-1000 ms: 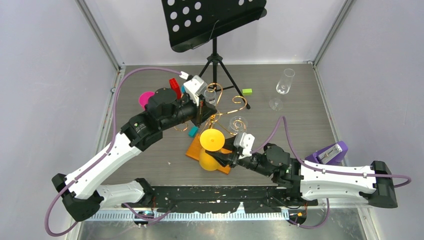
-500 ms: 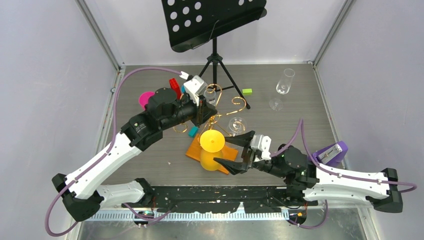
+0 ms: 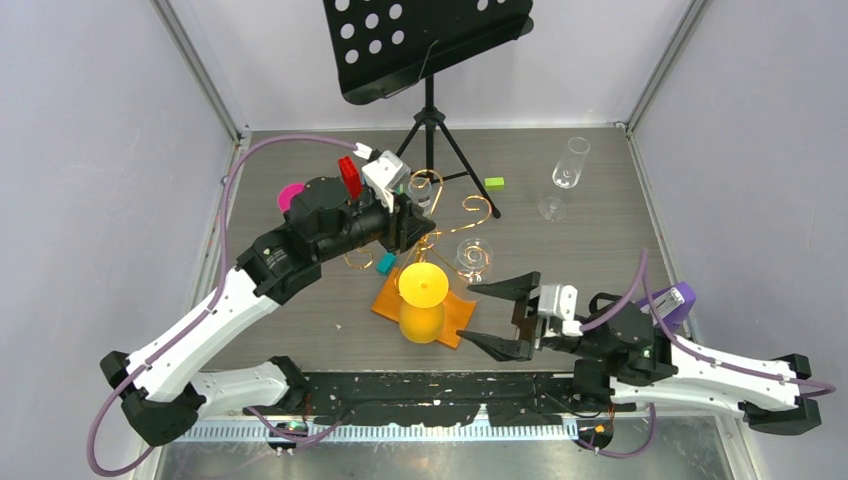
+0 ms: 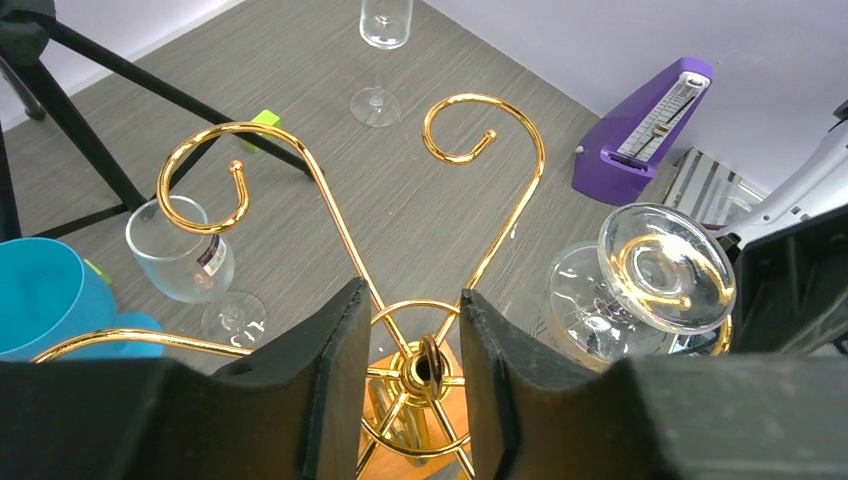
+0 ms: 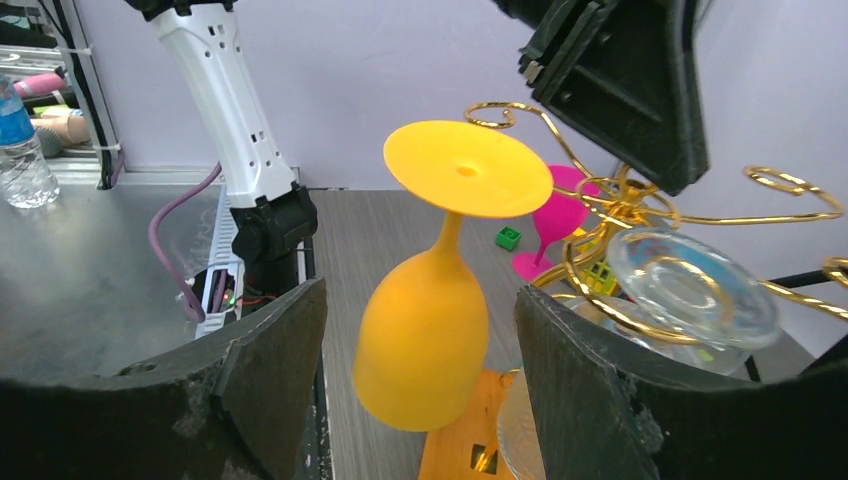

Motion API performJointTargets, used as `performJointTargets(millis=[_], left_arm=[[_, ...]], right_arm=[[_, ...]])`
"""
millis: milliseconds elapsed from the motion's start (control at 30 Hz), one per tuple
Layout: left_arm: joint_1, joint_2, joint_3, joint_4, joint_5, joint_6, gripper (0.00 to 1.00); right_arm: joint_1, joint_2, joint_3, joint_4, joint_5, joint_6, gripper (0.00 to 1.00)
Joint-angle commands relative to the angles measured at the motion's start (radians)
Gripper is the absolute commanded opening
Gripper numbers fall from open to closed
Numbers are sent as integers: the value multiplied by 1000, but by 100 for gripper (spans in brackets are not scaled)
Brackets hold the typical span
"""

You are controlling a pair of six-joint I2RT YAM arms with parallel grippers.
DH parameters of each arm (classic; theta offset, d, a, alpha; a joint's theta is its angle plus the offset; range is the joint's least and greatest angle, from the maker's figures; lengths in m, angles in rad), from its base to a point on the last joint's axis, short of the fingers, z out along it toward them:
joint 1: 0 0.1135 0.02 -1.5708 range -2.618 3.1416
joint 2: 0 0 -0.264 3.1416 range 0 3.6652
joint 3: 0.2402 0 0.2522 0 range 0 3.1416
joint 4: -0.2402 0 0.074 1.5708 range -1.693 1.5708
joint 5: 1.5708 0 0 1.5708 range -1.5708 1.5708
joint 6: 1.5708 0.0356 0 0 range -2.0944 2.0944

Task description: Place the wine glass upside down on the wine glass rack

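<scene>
The yellow wine glass hangs upside down on the wine glass rack, foot up and bowl slightly tilted over the orange base. My right gripper stands open to its right, with its fingers either side of the bowl at a distance and touching nothing. My left gripper sits over the rack's top. Its jaws are open around the gold central hub, with a gap on each side. A clear glass also hangs upside down on a gold loop.
A black music stand on a tripod stands behind the rack. An upright clear flute is at the back right and a purple metronome at the right edge. A pink glass, a red object, a blue cup and small blocks lie on the left.
My right gripper let go of the yellow glass, opened wide and drew back toward the near right. My left gripper's jaws have parted from the rack's hub.
</scene>
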Motion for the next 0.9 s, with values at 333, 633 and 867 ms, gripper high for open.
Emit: performJointTargets(millis=[333,633,867], left_arm=[[5,-90,35,52,-18,-5,50],[6,-165,46,31,-140,26,56],[112,-192,44,-2,-189,-11,56]], right_arm=[[5,-74,129,-47,291,-83,76],[5,-17,215,-40,614,-39,75],[5,130,386,-172,816,-62,79]])
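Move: The yellow glass, already hanging upside down on the rack, is about 10 cm left of the open right hand, 4 cm ahead and 5 cm lower. From that hand, the clear glass hangs 9 cm ahead, 2 cm left and 4 cm lower. The rack top sits 2 cm below the left hand, between its parted fingers; from the left hand, the yellow glass is 9 cm back, 1 cm left and 6 cm lower. Right hand draws 15 cm forward, right and up from the yellow glass, turning clockwise; left rises leftward off rack. ##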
